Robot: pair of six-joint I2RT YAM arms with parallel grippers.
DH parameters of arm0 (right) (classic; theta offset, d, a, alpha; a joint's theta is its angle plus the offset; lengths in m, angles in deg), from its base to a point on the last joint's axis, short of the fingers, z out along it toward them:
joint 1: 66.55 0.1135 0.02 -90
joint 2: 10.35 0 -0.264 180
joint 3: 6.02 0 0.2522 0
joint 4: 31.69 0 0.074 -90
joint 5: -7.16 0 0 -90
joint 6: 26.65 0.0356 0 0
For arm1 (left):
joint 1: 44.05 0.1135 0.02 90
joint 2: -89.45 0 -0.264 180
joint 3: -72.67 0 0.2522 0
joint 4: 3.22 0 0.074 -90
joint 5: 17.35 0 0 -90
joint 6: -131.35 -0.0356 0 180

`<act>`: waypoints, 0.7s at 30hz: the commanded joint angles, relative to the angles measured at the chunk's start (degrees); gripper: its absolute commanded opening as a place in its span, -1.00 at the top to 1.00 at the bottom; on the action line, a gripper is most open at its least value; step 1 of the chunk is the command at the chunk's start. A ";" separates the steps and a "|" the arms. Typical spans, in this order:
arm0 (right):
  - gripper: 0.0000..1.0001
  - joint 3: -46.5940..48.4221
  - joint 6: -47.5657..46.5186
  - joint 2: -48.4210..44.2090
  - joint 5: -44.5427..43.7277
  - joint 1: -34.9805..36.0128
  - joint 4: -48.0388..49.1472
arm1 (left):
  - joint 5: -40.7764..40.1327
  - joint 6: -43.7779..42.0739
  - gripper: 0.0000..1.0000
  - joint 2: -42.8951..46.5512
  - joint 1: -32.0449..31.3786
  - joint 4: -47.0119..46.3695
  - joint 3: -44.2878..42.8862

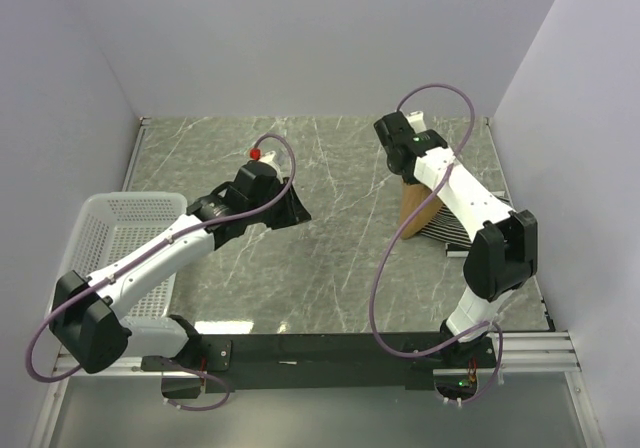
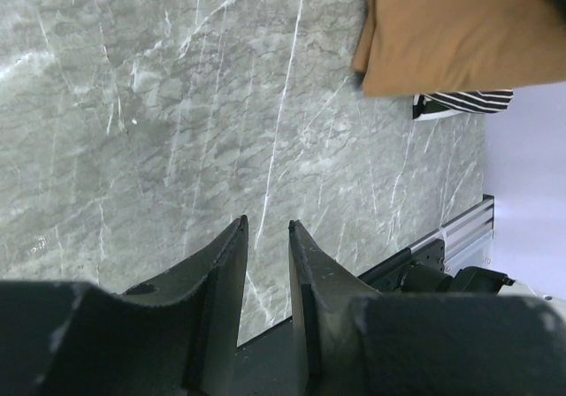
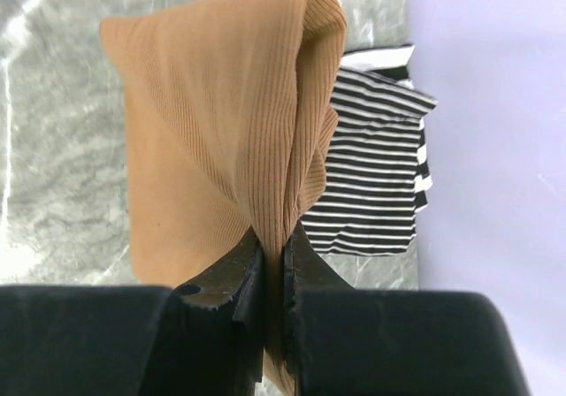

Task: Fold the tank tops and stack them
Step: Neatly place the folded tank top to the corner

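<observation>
My right gripper [image 3: 274, 241] is shut on a fold of the plain tan-brown tank top [image 3: 212, 122], which hangs from it bunched and doubled over. In the top view this tan top [image 1: 416, 211] dangles below the right gripper [image 1: 408, 180] at the table's right side. Partly under it, a folded black-and-white striped tank top [image 3: 376, 171] lies flat by the right wall, also seen as the striped top [image 1: 452, 232]. My left gripper [image 2: 267, 223] is open with nothing between its fingers, hovering over bare marble mid-table, left gripper [image 1: 293, 208]. The tan top [image 2: 460, 25] shows far ahead of it.
A white mesh basket [image 1: 100, 203] stands at the table's left edge beneath the left arm. Grey walls close in the left, back and right sides. The black mounting rail [image 1: 330, 348] runs along the near edge. A red cable clip [image 1: 255, 154] sits above the left wrist.
</observation>
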 commanded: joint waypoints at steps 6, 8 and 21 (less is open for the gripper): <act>1.00 1.21 -1.76 -5.20 -2.91 -3.11 0.77 | 1.75 -1.34 0.38 -0.53 -0.15 -1.68 -1.02; 1.00 -1.85 -1.49 -6.69 -1.86 -4.52 2.00 | 2.01 -1.34 0.38 -0.88 -0.07 -1.68 -1.10; -0.74 -18.31 7.55 -13.91 2.80 -16.74 6.76 | 5.17 -0.64 0.38 -4.31 -0.15 -3.70 -0.67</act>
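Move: The striped stack in the right-hand corner lies some 18 cm below the right gripper, about 9 cm to its right and 4 cm back. The brown tank top hangs from those closed fingers, its middle roughly 10 cm below them and 3 cm back. The table's right edge runs some 20 cm to the right of the right gripper, level with it fore and aft. From the left gripper the stack is about 38 cm to the right, 7 cm farther out and 19 cm below. Lift the right gripper a touch, then sweep the hanging brown tank top about 10 cm right and 5 cm back towards the striped stack, sinking a few centimetres late on and turning some 15 degrees clockwise. Keep the pinch until the end, then spread the fingers wide to let go of the cloth. Meanwhile let the left gripper sink a couple of centimetres, empty. ##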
